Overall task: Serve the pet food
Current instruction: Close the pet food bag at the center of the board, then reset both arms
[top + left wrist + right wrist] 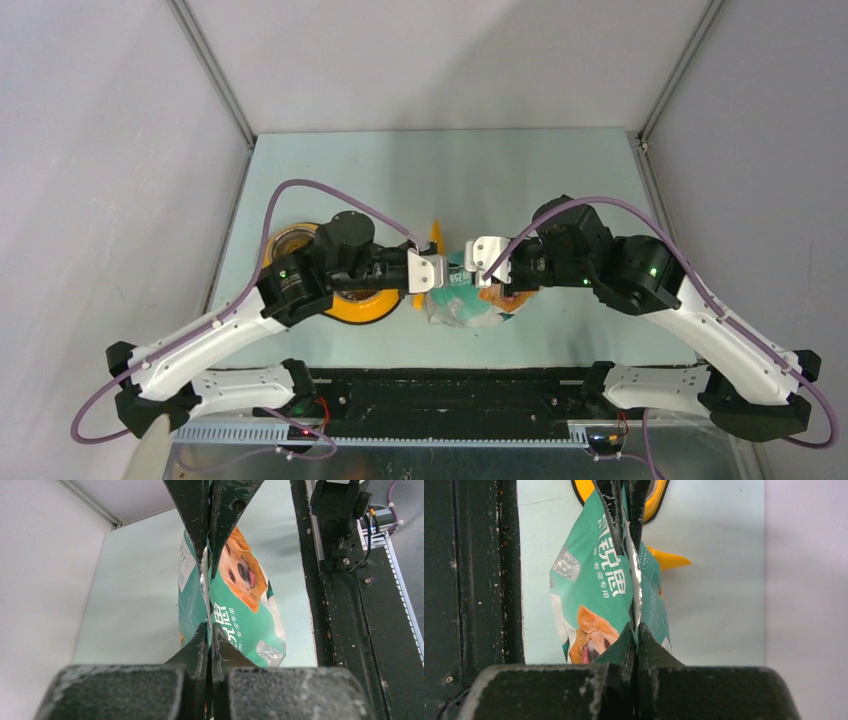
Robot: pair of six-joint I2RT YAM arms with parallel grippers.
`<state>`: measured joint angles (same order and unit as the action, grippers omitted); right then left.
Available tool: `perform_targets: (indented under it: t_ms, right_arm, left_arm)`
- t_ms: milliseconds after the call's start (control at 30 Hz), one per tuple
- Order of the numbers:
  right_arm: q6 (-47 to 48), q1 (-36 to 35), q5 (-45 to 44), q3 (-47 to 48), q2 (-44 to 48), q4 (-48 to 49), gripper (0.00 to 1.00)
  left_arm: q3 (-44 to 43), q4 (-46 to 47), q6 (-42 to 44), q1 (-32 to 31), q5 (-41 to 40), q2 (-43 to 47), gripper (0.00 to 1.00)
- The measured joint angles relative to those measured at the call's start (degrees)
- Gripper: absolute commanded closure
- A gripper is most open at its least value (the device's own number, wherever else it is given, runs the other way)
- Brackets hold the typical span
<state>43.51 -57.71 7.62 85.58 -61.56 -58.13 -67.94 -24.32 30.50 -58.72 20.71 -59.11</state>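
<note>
A green-and-white bag with a dog picture [462, 302] stands at the table's middle, between both arms. My left gripper [447, 272] is shut on the bag's top edge from the left. From the right, my right gripper [470, 270] is shut on the same edge. In the left wrist view the bag [242, 622] hangs below the closed left gripper [208, 535], its thin edge pinched in the seam. The right wrist view shows the bag [594, 580] pinched the same way by the right gripper [626, 515]. The pet food itself is hidden.
A yellow bowl [352, 308] sits left of the bag, mostly under my left arm; its rim [583, 489] shows in the right wrist view. An orange scoop [437, 238] [669, 560] lies just left of the bag. A black rail [450, 390] runs along the near edge.
</note>
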Motion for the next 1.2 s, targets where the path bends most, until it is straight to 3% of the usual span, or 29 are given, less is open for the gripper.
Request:
perform_targets:
  t_ms: [67, 100, 133, 167, 200, 233, 267, 333, 400, 467, 733, 933, 1000, 1133, 1200]
  right_arm:
    - [-0.13, -0.09, 0.02, -0.09, 0.00, 0.22, 1.00]
    - [-0.13, -0.11, 0.07, -0.11, 0.00, 0.24, 0.97]
    - [-0.17, -0.15, 0.04, -0.17, 0.00, 0.33, 0.94]
    - [-0.22, -0.15, 0.04, -0.20, 0.00, 0.35, 0.83]
    - [-0.37, -0.15, 0.02, -0.20, 0.00, 0.39, 0.76]
    - [-0.35, -0.15, 0.17, -0.20, 0.02, 0.63, 0.61]
    - [-0.44, -0.20, 0.37, -0.20, 0.28, 1.66, 0.54]
    - [-0.13, -0.24, 0.74, -0.15, 1.36, 3.58, 0.29]
    - [-0.02, -0.24, 1.20, 0.07, 2.43, 4.11, 0.10]
    - [0.87, -0.24, 2.34, 0.48, 3.37, 4.07, 0.02]
    - [1.14, -0.35, 5.97, 0.66, 5.60, 6.01, 0.01]
    - [-12.26, 2.58, -4.07, -0.85, 9.49, 23.76, 0.01]
    - [-18.75, 7.63, -8.70, -0.39, 9.33, 28.50, 0.01]
    - [-34.51, 28.35, -13.49, 2.58, 6.49, 32.28, 0.01]
    - [-43.30, 40.65, -12.63, 2.45, 4.39, 32.30, 0.01]
  left_arm:
    - [0.17, -0.04, 0.07, 0.00, -0.17, 0.24, 1.00]
    - [0.26, 0.00, 0.09, -0.02, -0.20, 0.33, 0.92]
    - [0.28, -0.02, 0.07, -0.04, -0.26, 0.33, 0.61]
    - [0.28, -0.02, 0.07, -0.04, -0.39, 0.33, 0.17]
    - [0.26, -0.02, 0.44, -0.04, -0.63, 0.33, 0.09]
    - [0.24, -0.31, 0.68, 0.00, -1.09, 0.48, 0.03]
    - [0.24, -0.42, 0.66, 0.13, -1.11, 0.68, 0.02]
    - [0.24, -0.44, 1.05, 0.31, -1.05, 1.40, 0.01]
    - [0.24, -0.26, 1.01, 0.28, -1.01, 2.56, 0.01]
    - [0.24, -0.09, 0.85, 0.28, -0.92, 4.26, 0.01]
    - [-1.84, 4.68, -5.88, 0.26, -4.81, 8.50, 0.01]
    - [-8.28, 11.41, -15.50, 0.48, -29.40, 6.32, 0.01]
    - [-11.72, 12.20, -18.34, 1.36, -37.81, 4.39, 0.00]
    - [-13.42, 11.43, -27.15, 8.07, -50.90, 2.64, 0.01]
    - [-11.89, 8.94, -34.64, 15.32, -53.92, 2.56, 0.01]
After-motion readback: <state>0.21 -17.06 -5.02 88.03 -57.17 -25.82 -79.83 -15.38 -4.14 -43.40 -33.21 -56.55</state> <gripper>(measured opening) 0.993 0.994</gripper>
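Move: Both hands still pinch the pet food bag's closed rim near its middle, a few centimetres apart. For the left hand the bag's middle is about 4 cm right and 12 cm below; for the right hand, about 3 cm left and 12 below, neither ahead nor back. From the left hand, the yellow scoop lies roughly 7 cm ahead, 5 left, the bowls' mat about 6 ahead, 23 left, both some 24 below. Both hands open wide, release the bag's rim and swing apart, up and forward, about 15 cm each way. ##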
